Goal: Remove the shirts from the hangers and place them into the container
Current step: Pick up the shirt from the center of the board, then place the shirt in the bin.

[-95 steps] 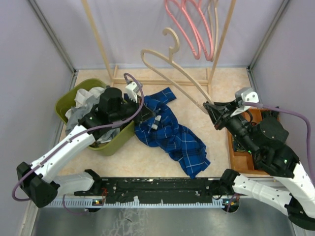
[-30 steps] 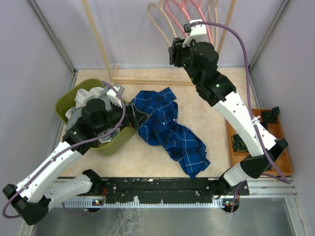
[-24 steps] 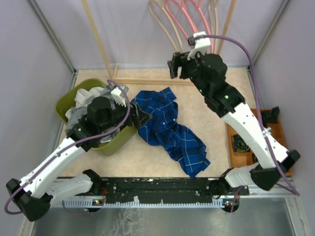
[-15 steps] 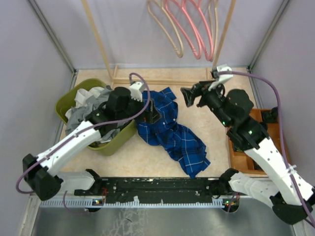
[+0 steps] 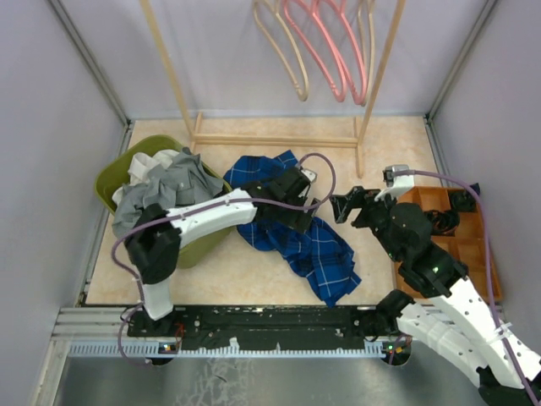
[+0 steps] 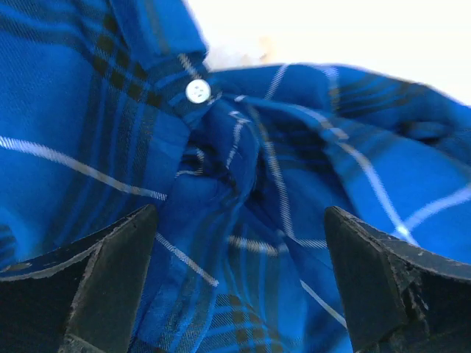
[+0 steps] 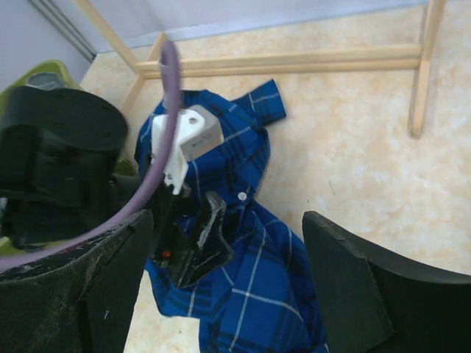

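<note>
The blue shirt [image 5: 317, 249] with thin white check lines lies crumpled on the floor, right of the container [image 5: 108, 184]. My left gripper [image 5: 297, 216] is open and low over the shirt's upper middle, with folds of the cloth [image 6: 81, 110] between its spread jaws [image 6: 241, 215]. My right gripper [image 5: 343, 206] is open and empty, hovering just right of the shirt and facing it [image 7: 228, 220]. A grey shirt [image 5: 173, 182] and a white shirt [image 5: 142, 161] are heaped in the olive-green container. Pink hangers [image 5: 325, 51] and a pale hanger [image 5: 283, 55] hang bare on the rack at the back.
The wooden rack's poles [image 5: 376, 80] and floor rail [image 5: 275, 139] stand behind the shirt. An orange divided tray [image 5: 486, 254] of black parts sits at the right wall, beside my right arm. The left arm's purple cable [image 7: 158, 147] crosses the right wrist view.
My right arm dropped from the rack to beside the shirt, its jaws opening and the pale hanger left hanging. My left arm came down lower over the blue shirt, its jaws opening.
</note>
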Motion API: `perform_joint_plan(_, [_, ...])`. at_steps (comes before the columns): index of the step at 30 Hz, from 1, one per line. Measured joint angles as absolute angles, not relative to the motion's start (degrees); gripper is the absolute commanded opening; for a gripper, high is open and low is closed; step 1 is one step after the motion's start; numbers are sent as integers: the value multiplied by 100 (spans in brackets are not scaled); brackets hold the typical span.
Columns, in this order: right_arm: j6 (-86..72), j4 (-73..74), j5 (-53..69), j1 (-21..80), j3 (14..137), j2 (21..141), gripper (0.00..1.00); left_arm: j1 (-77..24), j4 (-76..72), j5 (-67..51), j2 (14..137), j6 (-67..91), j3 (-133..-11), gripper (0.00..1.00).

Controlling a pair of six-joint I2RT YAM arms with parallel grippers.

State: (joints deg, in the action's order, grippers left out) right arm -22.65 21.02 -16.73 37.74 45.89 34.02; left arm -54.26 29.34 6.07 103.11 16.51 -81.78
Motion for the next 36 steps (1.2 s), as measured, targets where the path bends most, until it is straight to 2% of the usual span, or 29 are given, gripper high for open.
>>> perform_joint_plan(5, [-2687, 2248, -1852, 3769, 4300, 3168, 83, -5415, 3168, 755, 11104, 1717, -8136, 99])
perform_joint_plan(8, [-2759, 2233, -1938, 3769, 4300, 3166, 83, -5417, 3131, 738, 11314, 1804, -7957, 85])
perform_joint_plan(12, [-2775, 2233, -1977, 3769, 4300, 3216, 84, -5419, 3020, 591, 11347, 1802, -7905, 51])
perform_joint_plan(15, [-2816, 2233, -1990, 3769, 4300, 3341, 84, -5387, 2775, 434, 11246, 1817, -7697, 4])
perform_joint_plan(16, [-2825, 2233, -1990, 3769, 4300, 3391, 84, -5384, 2698, 381, 11207, 1820, -7614, 0])
perform_joint_plan(20, [-2867, 2233, -1990, 3769, 4300, 3496, 85, -5509, 2274, 565, 10735, 1802, -7041, 0])
perform_joint_plan(24, [-2875, 2233, -2005, 3769, 4298, 3505, 85, -5730, 2303, 899, 9262, 1586, -6187, 0])
perform_joint_plan(30, [-2882, 2204, -2036, 3769, 4272, 3498, 85, -5798, 2021, 1920, 7109, 1100, -6724, 0])
perform_joint_plan(36, [-2943, 2154, -2049, 3769, 4182, 3476, 85, -5798, 2305, 3446, 6073, 792, -7356, 0])
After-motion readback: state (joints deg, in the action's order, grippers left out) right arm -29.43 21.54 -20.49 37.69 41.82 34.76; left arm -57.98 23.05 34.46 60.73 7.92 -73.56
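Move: The left hand, open, hovers over the blue plaid shirt: its middle lies about 10 cm below, straight ahead and back counting as nothing, some 2 cm to the left. From this hand the green container is about 32 cm left and 6 cm ahead, 6 cm lower, and the rack's base bar some 22 cm ahead and 6 cm left, 10 cm lower. The shirt's middle lies about 4 cm ahead of the right hand, 11 cm left and 27 cm below. The left hand sinks about 10 cm with open fingers into the middle of the blue shirt, drifting a little left and back, and there shuts them on a bunch of its cloth. Keeping the pinch, it draws slightly back, then sweeps up some 35 cm while shifting left, fingers tipping up by about 40 degrees and turning somewhat counter-clockwise, as the open right hand settles about 3 cm lower without touching the shirt. ##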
